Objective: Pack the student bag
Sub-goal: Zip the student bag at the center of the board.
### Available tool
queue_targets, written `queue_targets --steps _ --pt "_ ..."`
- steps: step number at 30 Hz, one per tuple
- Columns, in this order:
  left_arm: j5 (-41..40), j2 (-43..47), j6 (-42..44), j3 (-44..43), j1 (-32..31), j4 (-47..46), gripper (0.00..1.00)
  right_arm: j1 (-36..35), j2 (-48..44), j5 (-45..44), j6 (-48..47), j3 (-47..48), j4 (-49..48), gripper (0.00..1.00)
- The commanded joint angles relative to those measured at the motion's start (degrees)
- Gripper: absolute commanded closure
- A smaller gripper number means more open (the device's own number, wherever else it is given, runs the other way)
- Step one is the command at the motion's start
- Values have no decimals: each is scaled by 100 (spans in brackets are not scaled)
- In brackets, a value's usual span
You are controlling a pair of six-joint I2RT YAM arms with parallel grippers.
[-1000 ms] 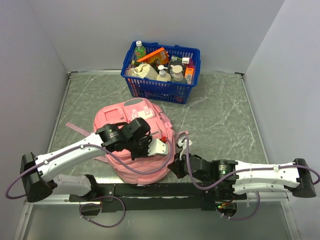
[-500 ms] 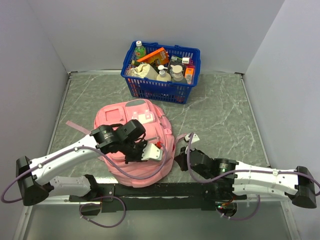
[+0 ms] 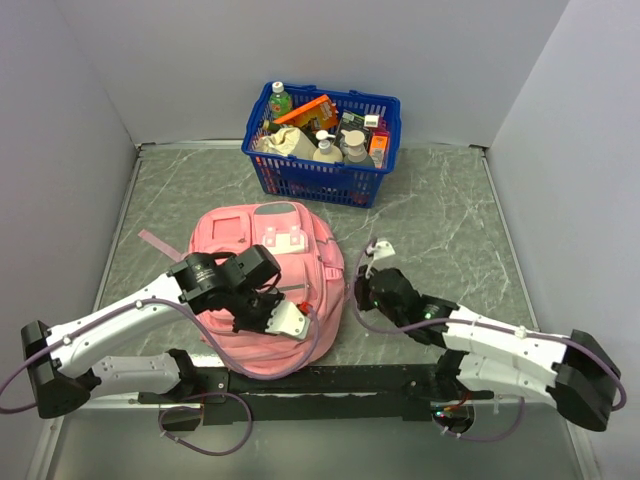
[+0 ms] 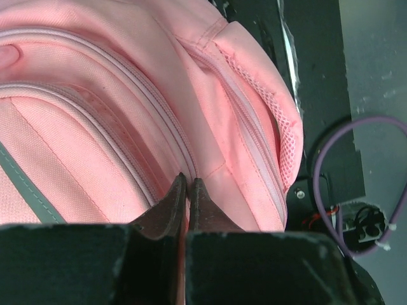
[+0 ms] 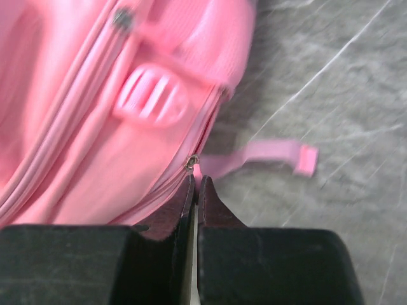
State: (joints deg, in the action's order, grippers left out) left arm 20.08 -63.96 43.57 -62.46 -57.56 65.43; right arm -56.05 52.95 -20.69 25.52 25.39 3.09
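The student bag [image 3: 262, 255], a soft pink backpack, lies flat on the grey table in the top view. My left gripper [image 3: 264, 311] is over its near half. In the left wrist view that gripper [image 4: 189, 181] is shut, pinching a thin fold of the student bag [image 4: 114, 127] beside a zip seam. My right gripper [image 3: 358, 291] is at the bag's right edge. In the right wrist view it [image 5: 196, 182] is shut on the pink pull tab just below the metal zip slider [image 5: 191, 161] of the student bag [image 5: 95, 127].
A blue plastic basket [image 3: 310, 178] full of bottles and packets stands at the back, against the wall. A loose pink strap [image 5: 261, 155] trails on the table right of the bag, and another strap [image 3: 158, 243] on its left. A black rail [image 3: 330, 380] runs along the near edge.
The right gripper has travelled away from the near edge along the bag's right side. The left gripper has slid toward the near edge, and the bag's top now lies flatter and more exposed.
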Motion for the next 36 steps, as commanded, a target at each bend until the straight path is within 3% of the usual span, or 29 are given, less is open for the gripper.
queue_targets --steps 1,5,10,16,17,19,20,22,23,25,28,31,34,36 --pt "295 218 266 -126 -27 1200 99 674 723 -24 -591 352 -757 100" --pt "137 183 213 -267 -27 1025 99 903 1304 170 -680 765 -995 100" --pt "-153 -45 -181 -521 -27 59 99 1078 1377 214 -627 1082 -803 100" --pt "5 -1309 -375 -2066 -27 -987 96 1490 1007 302 -574 1380 -336 100" --pt "-12 -1912 -428 -2887 -36 -979 64 1579 1024 302 -566 1477 -22 100" --pt "-144 -2574 -779 -3927 -36 -596 19 1929 1173 328 -539 1810 252 100" --pt "-214 -3178 -797 -5011 -36 -323 4 2071 1252 372 -548 1916 506 100" --pt "-354 -3578 -754 -5836 -27 265 4 2282 1454 390 -557 2249 779 100" --pt "-512 -3657 -754 -6153 8 277 4 2326 1499 399 -618 2312 859 85" --pt "-654 -3440 -937 -5999 104 24 4 2405 1508 460 -644 2392 1035 76" --pt "-759 -2702 -1386 -5375 613 -714 3 2730 1394 785 -601 2436 1114 52" --pt "-629 -2043 -1834 -5067 1499 -1119 4 3012 1420 1066 -469 2707 1351 38" --pt "-619 -1508 -2282 -4332 2877 -1593 3 2986 1306 1216 -320 2867 1536 23" --pt "-793 -1182 -2545 -3821 3302 -2067 4 2785 1009 1252 -319 2762 1475 12"
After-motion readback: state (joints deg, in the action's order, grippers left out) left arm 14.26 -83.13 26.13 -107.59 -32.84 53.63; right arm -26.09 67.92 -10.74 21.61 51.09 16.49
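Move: The right hand already pinches the bag's zip pull; the side zip's end lies about 5 cm ahead and 2 cm left at its height, the loose strap about 6 cm ahead, 4 cm right and 8 cm down. The left hand already pinches cloth low on the bag; from it that zip end is some 14 cm ahead and 22 cm right, the bag's middle about 10 cm ahead and 2 cm right, and the basket about 42 cm ahead, 16 cm right. Still pinching the zip pull, the right hand draws it forward along the bag's side towards the zip's end, then veers right and rises, opening to let go after some 10 cm forward, its wrist turning about 20 degrees clockwise. The left hand keeps its pinch at first, then opens off the cloth while sweeping right, up and forward, and swings back left, finishing some 20 cm higher and farther forward, turned counter-clockwise. ##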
